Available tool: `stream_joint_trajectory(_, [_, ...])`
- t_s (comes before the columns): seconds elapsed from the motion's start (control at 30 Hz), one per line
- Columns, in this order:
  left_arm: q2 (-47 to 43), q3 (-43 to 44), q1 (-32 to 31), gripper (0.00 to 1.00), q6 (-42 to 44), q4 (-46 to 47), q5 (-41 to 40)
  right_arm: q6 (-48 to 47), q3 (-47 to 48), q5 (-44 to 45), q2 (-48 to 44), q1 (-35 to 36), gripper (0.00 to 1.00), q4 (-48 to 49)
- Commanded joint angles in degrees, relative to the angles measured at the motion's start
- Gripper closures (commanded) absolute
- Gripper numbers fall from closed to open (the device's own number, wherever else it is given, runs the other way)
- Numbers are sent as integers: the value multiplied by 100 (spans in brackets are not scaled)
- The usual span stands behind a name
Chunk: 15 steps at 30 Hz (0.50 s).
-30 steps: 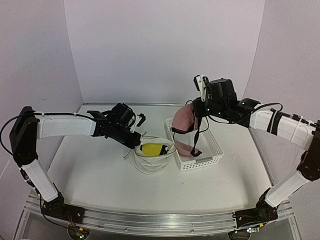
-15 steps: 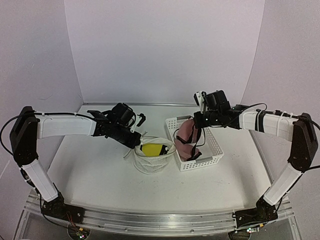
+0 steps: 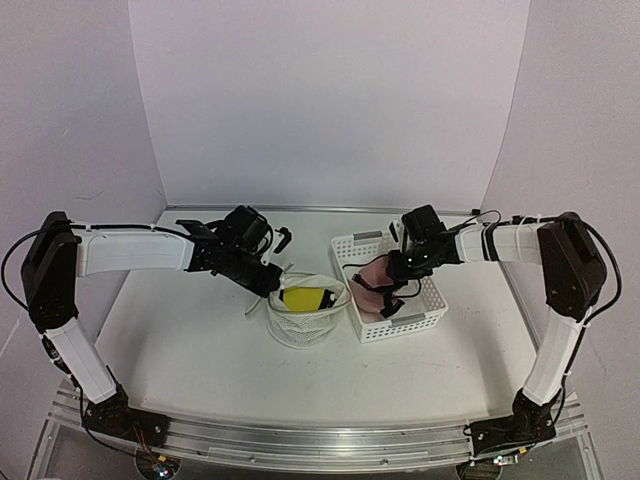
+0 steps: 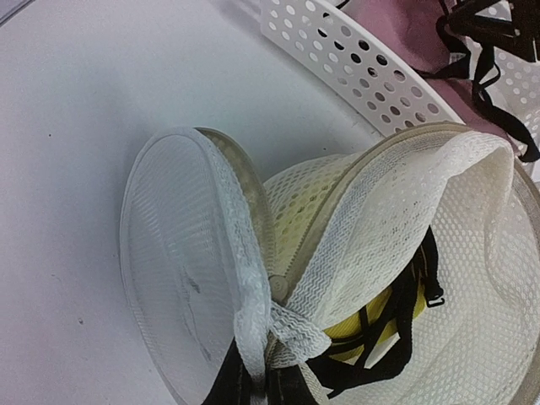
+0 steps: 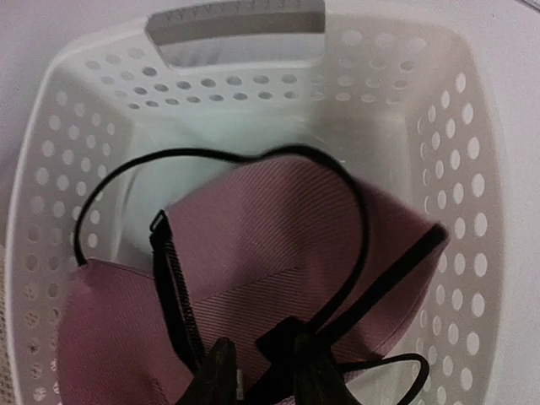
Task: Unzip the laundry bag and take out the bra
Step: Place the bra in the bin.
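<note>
The white mesh laundry bag [image 3: 305, 318] stands unzipped near the table's middle. Its round lid [image 4: 177, 261] is flopped open to the left. A yellow bra [image 3: 305, 298] with black straps lies inside the bag [image 4: 371, 316]. My left gripper [image 3: 270, 283] is shut on the bag's rim seam by the zip [image 4: 261, 384]. A pink bra [image 3: 375, 275] with black straps rests in the white basket [image 3: 415, 320]. My right gripper [image 3: 398, 272] is low over it, jaws slightly apart, a black strap lying loose between the fingertips [image 5: 268, 375].
The perforated basket [image 5: 481, 211] sits just right of the bag, its wall touching or nearly touching the mesh. The purple back wall and side walls enclose the white table [image 3: 180, 340].
My right arm came down from above the basket and laid the pink bra inside it. Its jaws then parted. The left arm and the bag stayed still.
</note>
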Motion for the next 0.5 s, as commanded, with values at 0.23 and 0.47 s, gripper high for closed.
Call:
stream_joint_trajectory(0.23, [-43,171,-32,100,-124,-18,-363,-50,295,618,-557,-12,51,-374])
stream_joint_trajectory(0.47, [-88,110,-30,100,-253,188,-667,-269,564,951,-1175,-12,46,-904])
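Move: The pink bra already lies in the bin under the right hand, whose part-open fingers stand amid its black straps; its middle is some 2 cm back, 3 cm to the left and 3 cm below. The bin's middle sits about 2 cm back, 1 cm left and 3 cm down. The laundry bag stands roughly 17 cm left and 8 cm back. From the left hand, still pinching the bag's rim, the bra is about 22 cm right, level ahead, and 8 cm lower. Lets go of the bra's black strap as the right fingers, already parting, open on to about half their range. The right hand first sinks another centimetre or so into the bin, then turns back upward, climbing about 5 cm off the bra and drifting 2 to 3 cm right towards the bin's right side. ##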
